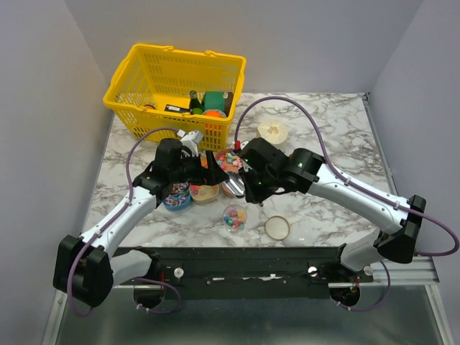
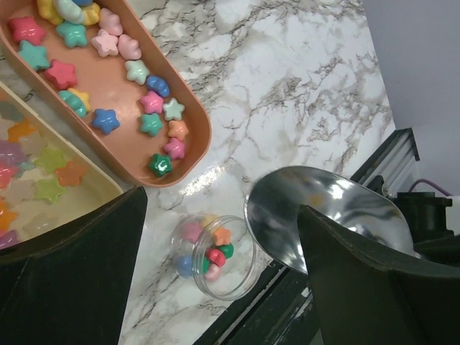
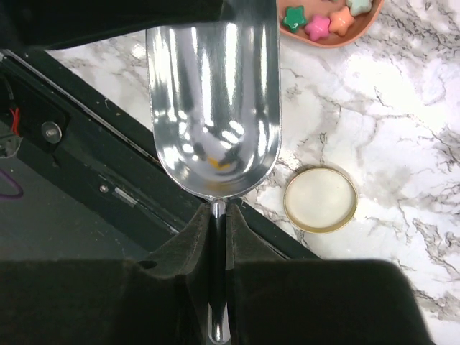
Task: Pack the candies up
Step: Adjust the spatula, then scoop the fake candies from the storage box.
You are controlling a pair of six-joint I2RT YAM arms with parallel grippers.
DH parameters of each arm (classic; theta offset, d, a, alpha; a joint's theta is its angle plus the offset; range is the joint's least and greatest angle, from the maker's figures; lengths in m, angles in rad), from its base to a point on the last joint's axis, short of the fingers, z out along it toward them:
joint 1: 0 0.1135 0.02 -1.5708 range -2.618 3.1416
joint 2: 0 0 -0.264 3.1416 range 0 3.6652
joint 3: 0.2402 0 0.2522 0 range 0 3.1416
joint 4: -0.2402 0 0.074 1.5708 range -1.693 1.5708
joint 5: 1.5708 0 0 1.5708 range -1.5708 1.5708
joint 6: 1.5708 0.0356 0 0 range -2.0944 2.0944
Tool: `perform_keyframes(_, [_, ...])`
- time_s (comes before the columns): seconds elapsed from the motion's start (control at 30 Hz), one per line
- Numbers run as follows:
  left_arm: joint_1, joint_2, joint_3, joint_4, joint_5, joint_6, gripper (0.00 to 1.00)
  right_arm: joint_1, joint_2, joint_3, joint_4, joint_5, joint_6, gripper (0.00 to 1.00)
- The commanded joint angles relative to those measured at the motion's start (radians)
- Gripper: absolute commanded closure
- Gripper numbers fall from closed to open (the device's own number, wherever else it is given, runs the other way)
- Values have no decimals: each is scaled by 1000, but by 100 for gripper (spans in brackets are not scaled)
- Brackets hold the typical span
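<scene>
The candies (image 2: 108,86) are small coloured stars and beads in an orange oval tray (image 2: 188,152), with more in a beige tray (image 2: 43,180) beside it. A small clear jar (image 2: 215,255) with no lid on holds several candies; in the top view the jar (image 1: 234,217) stands near the table's front edge. My left gripper (image 2: 223,205) hovers open above the trays, touching nothing. My right gripper (image 3: 218,215) is shut on the handle of a metal scoop (image 3: 213,100). The scoop's bowl shows only reflections and hangs next to the jar.
The round lid (image 3: 320,200) lies flat on the marble right of the jar. A blue bowl of sweets (image 1: 177,195) sits left of the trays. A yellow basket (image 1: 136,83) of goods stands at the back left, a white round object (image 1: 273,131) behind the arms.
</scene>
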Motion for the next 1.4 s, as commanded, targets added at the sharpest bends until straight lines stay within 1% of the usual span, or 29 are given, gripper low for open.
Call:
perform_keyframes(0.0, [-6,46,0,-29,-75,13,6,4,-45,22,49,-17,-37,99])
perform_keyframes(0.13, [-7,90,17,-24,-82,4,6,5,-33,21,46,-3,-35,99])
perform_keyframes(0.3, [-7,101,54,-24,-121,-5,6,4,16,21,6,32,9,99])
perform_keyframes(0.37, [-7,98,69,-38,-162,-14,4,1,41,7,-19,48,37,99])
perform_keyframes(0.47, [-7,87,91,-42,-217,-30,1,-21,64,-36,-37,26,63,99])
perform_keyframes(0.7, [-7,63,77,-59,-337,-33,1,-91,131,-53,-46,-9,71,99])
perform_keyframes(0.93, [-6,23,25,-69,-404,-13,1,-150,240,2,-36,-37,2,99])
perform_keyframes(1.13, [-4,-6,2,-75,-449,15,1,-173,347,119,-48,-52,-58,99])
perform_keyframes(1.17, [-3,-11,0,-75,-463,21,1,-173,357,130,-52,-81,-66,99])
perform_keyframes(1.23, [-1,-22,-1,-76,-480,35,1,-179,375,157,-60,-92,-77,99])
perform_keyframes(1.37, [5,-52,-14,-73,-561,46,1,-180,415,179,-97,-104,-115,99])
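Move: The right hand already grips the spatula, its blade sticking out forward and left; the salmon candy tray lies about 21 cm ahead, 5 cm to its left and 18 cm below. From that hand the glass jar is roughly 6 cm ahead and 4 cm left, the round lid 2 cm ahead and 10 cm right, and the cream tray 18 cm ahead and 15 cm left. From the empty left hand, the salmon tray is some 12 cm ahead, 5 cm right and 15 cm below. Right hand takes the spatula down 9 cm and forward 7 towards the salmon tray; left hand moves forward-left. ##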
